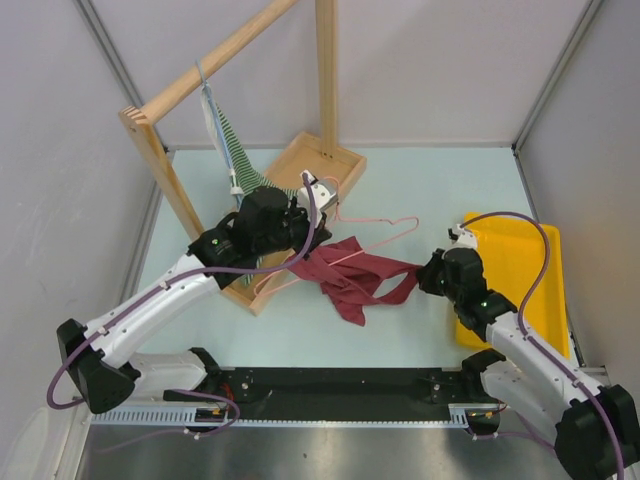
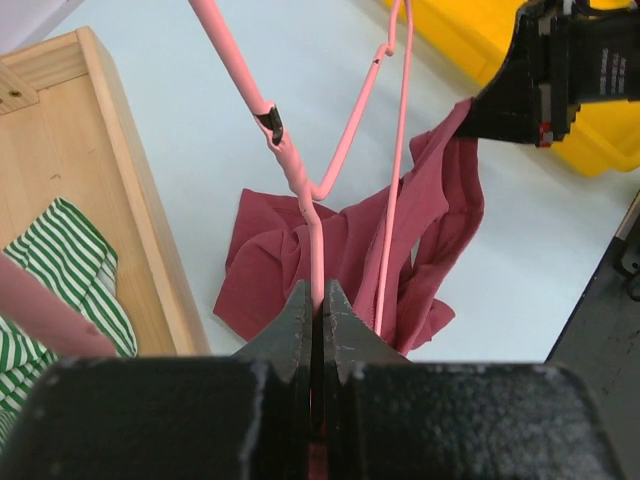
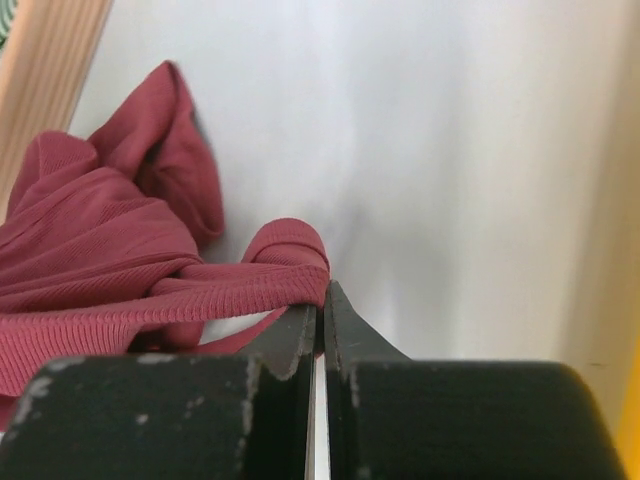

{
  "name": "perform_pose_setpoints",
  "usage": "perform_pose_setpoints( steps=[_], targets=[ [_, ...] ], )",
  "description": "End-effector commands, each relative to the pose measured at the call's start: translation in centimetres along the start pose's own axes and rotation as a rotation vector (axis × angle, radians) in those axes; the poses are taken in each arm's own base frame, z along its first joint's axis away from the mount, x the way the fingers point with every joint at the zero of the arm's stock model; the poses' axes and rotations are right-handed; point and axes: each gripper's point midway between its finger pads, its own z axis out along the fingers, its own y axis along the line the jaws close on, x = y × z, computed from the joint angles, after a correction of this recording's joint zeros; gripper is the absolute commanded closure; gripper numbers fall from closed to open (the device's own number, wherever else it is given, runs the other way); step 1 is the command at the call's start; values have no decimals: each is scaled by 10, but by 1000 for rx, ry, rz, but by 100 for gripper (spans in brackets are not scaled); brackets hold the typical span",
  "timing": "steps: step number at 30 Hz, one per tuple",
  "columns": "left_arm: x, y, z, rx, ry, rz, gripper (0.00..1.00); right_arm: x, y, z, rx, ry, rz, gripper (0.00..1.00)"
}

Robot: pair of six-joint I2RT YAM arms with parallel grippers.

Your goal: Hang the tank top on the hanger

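The maroon tank top (image 1: 345, 282) lies crumpled on the table between the two arms. The pink wire hanger (image 2: 232, 55) runs over it, its hook end up by my left gripper. My left gripper (image 2: 321, 300) is shut on the hanger's wire, high above the cloth (image 2: 270, 262). My right gripper (image 3: 322, 300) is shut on a strap of the tank top (image 3: 100, 250) and holds it stretched out to the right. From above, the right gripper (image 1: 424, 270) sits at the cloth's right end, and the left gripper (image 1: 300, 240) at its left.
A wooden rack (image 1: 230, 50) with a tray-like base (image 1: 300, 165) stands at the back left. A green-and-white striped garment (image 1: 235, 150) hangs from its bar. A yellow bin (image 1: 520, 270) sits at the right, close behind my right arm.
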Motion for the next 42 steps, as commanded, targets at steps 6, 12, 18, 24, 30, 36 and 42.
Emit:
perform_pose_setpoints(
  steps=[6,12,18,24,30,36,42],
  targets=[
    [-16,-13,-11,88,-82,63,100,-64,-19,-2,14,-91,-8,100],
    [-15,-21,-11,138,-84,77,100,-85,-34,9,37,-77,-17,99],
    [-13,-23,-10,150,-79,80,100,-103,-37,13,40,-81,-36,99],
    [-11,-23,-7,152,-70,82,100,-118,-36,6,28,-97,-46,99],
    [-8,-22,-3,149,-55,77,100,-134,-33,-11,14,-123,-40,100],
    [-6,-21,-2,148,-47,75,100,-143,-18,-32,-21,-122,-51,100],
    [-5,-21,-1,144,-44,74,100,-157,-1,-56,-56,-139,-76,100]
  ],
)
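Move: The right hand already pinches the tank top's edge; the hanger's free right end lies about 7 cm ahead of it, roughly straight ahead and some 13 cm higher. The tank top's body lies about 16 cm left, 2 cm ahead and a little lower, while the yellow bin is some 19 cm right, 3 cm ahead and lower. From the left hand, that hanger end is about 19 cm right, 6 cm ahead and slightly lower. The right hand keeps its pinch on the tank top's edge and draws it forward and to the right with some rise, then almost straight up, about 10 cm higher in all, bringing the edge to just right of the hanger's right end. Meanwhile the left hand, still gripping the hanger near its neck, eases about 2 cm back and slightly right and turns it some 10 degrees clockwise, swinging the free end back towards the raised cloth, and then holds there. ##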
